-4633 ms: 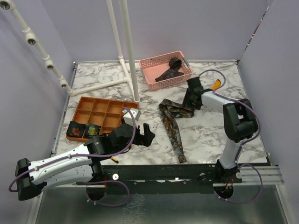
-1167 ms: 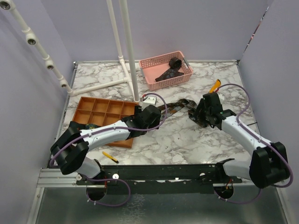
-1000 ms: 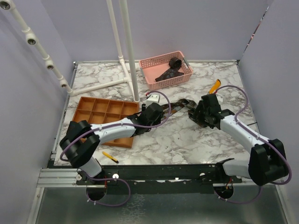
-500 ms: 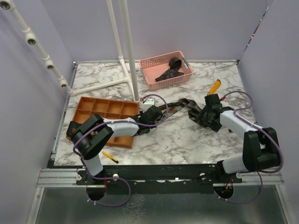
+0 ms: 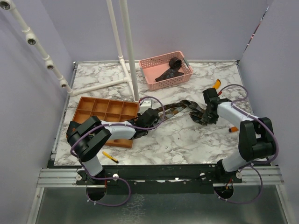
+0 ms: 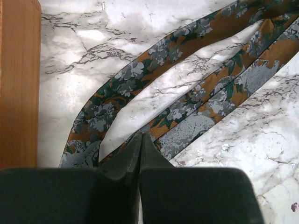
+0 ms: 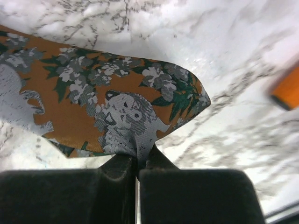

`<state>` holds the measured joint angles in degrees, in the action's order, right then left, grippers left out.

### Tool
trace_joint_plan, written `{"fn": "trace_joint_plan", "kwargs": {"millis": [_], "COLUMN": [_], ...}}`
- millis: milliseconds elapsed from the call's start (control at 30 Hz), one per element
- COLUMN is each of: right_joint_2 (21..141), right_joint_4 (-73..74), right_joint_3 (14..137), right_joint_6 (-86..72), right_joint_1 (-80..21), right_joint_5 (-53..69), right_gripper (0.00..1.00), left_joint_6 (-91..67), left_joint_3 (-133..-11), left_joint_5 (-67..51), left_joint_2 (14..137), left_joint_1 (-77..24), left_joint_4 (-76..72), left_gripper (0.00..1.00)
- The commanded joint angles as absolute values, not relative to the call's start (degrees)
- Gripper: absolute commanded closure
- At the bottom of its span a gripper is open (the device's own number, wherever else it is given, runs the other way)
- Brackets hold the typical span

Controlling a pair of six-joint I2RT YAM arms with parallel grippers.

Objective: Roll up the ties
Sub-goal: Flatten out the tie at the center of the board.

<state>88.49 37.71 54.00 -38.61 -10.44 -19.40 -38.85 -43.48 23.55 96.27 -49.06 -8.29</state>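
Observation:
A long floral tie (image 5: 175,108), brown-orange with grey and green flowers, lies folded into two strands across the middle of the marble table. My left gripper (image 5: 148,117) sits at its left end. In the left wrist view, the left gripper (image 6: 141,135) is shut, and the tie (image 6: 140,79) runs in under its tips. My right gripper (image 5: 206,116) holds the other end. In the right wrist view, the right gripper (image 7: 141,156) is shut on the edge of the tie's wide pointed blade (image 7: 93,93). A rolled tie (image 5: 175,62) rests in the pink basket (image 5: 152,77).
An orange compartment tray (image 5: 105,109) lies left of the left gripper, partly under that arm. White pipe uprights (image 5: 133,70) stand behind it. Orange-handled tools (image 5: 216,84) lie near the right arm, another (image 5: 232,129) beside it, and a yellow one (image 5: 110,157) sits near the front edge.
Both grippers have shut, each at one end of the tie. The left arm's elbow has folded back towards the tray. The right arm has swung to the right.

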Motion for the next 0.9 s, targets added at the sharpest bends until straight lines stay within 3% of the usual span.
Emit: {"fn": "trace_joint_plan", "kwargs": {"millis": [0, 100, 333, 467, 700, 867], "right_joint_2": [84.88, 82.15, 85.76, 85.97, 80.57, 78.77], "right_joint_4": [52.33, 58.61, 62.22, 60.6, 57.96, 56.45], "right_joint_3": [62.24, 64.91, 70.6, 69.37, 71.75, 76.0], "right_joint_6": [-24.92, -20.4, -13.77, -14.91, -21.83, -26.03], "right_joint_1": [-11.44, -13.05, -13.1, -12.52, 10.18, 13.48], "right_joint_5": [-25.58, -32.14, -31.61, -31.17, -19.94, -20.14], "right_gripper": [1.0, 1.0, 1.0, 0.94, 0.57, 0.39], "left_joint_6": [-40.94, -41.58, -42.52, -42.75, -45.62, -46.45], "left_joint_3": [-39.96, -38.81, -36.81, -34.56, -30.64, -29.07], "left_joint_5": [18.28, 18.11, 18.77, 22.3, 25.91, 28.06], "left_joint_2": [96.33, 95.58, 94.8, 92.62, 89.0, 86.54], "left_joint_1": [-49.82, -51.12, -55.46, -59.12, -60.14, -60.16], "left_joint_4": [-5.14, -6.15, -6.96, -8.07, -7.46, -5.93], "left_gripper": [1.0, 1.0, 1.0, 1.0, 1.0, 1.0]}}
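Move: The right hand holds the tie's bunched right end about 3 cm above the board. The open spot for that end is about 8 cm to its right and 2 cm back, with the screwdriver handle some 12 cm right and 3 cm back, and the yellow cutter 15 cm ahead, 3 cm right. The left hand, shut on the tie's other end, goes to bare board 7 cm back and 2 cm right; the tray's middle is 21 cm to its left, level with it. Lift the right gripper about 10 cm with the tie's end still pinched, turning counter-clockwise, then open the fingers roughly halfway to let the cloth go and swing right some 14 cm, a little back, turning clockwise. Meanwhile keep the left gripper shut on its end, low and level, and draw it back about 7 cm, bearing slightly right. ##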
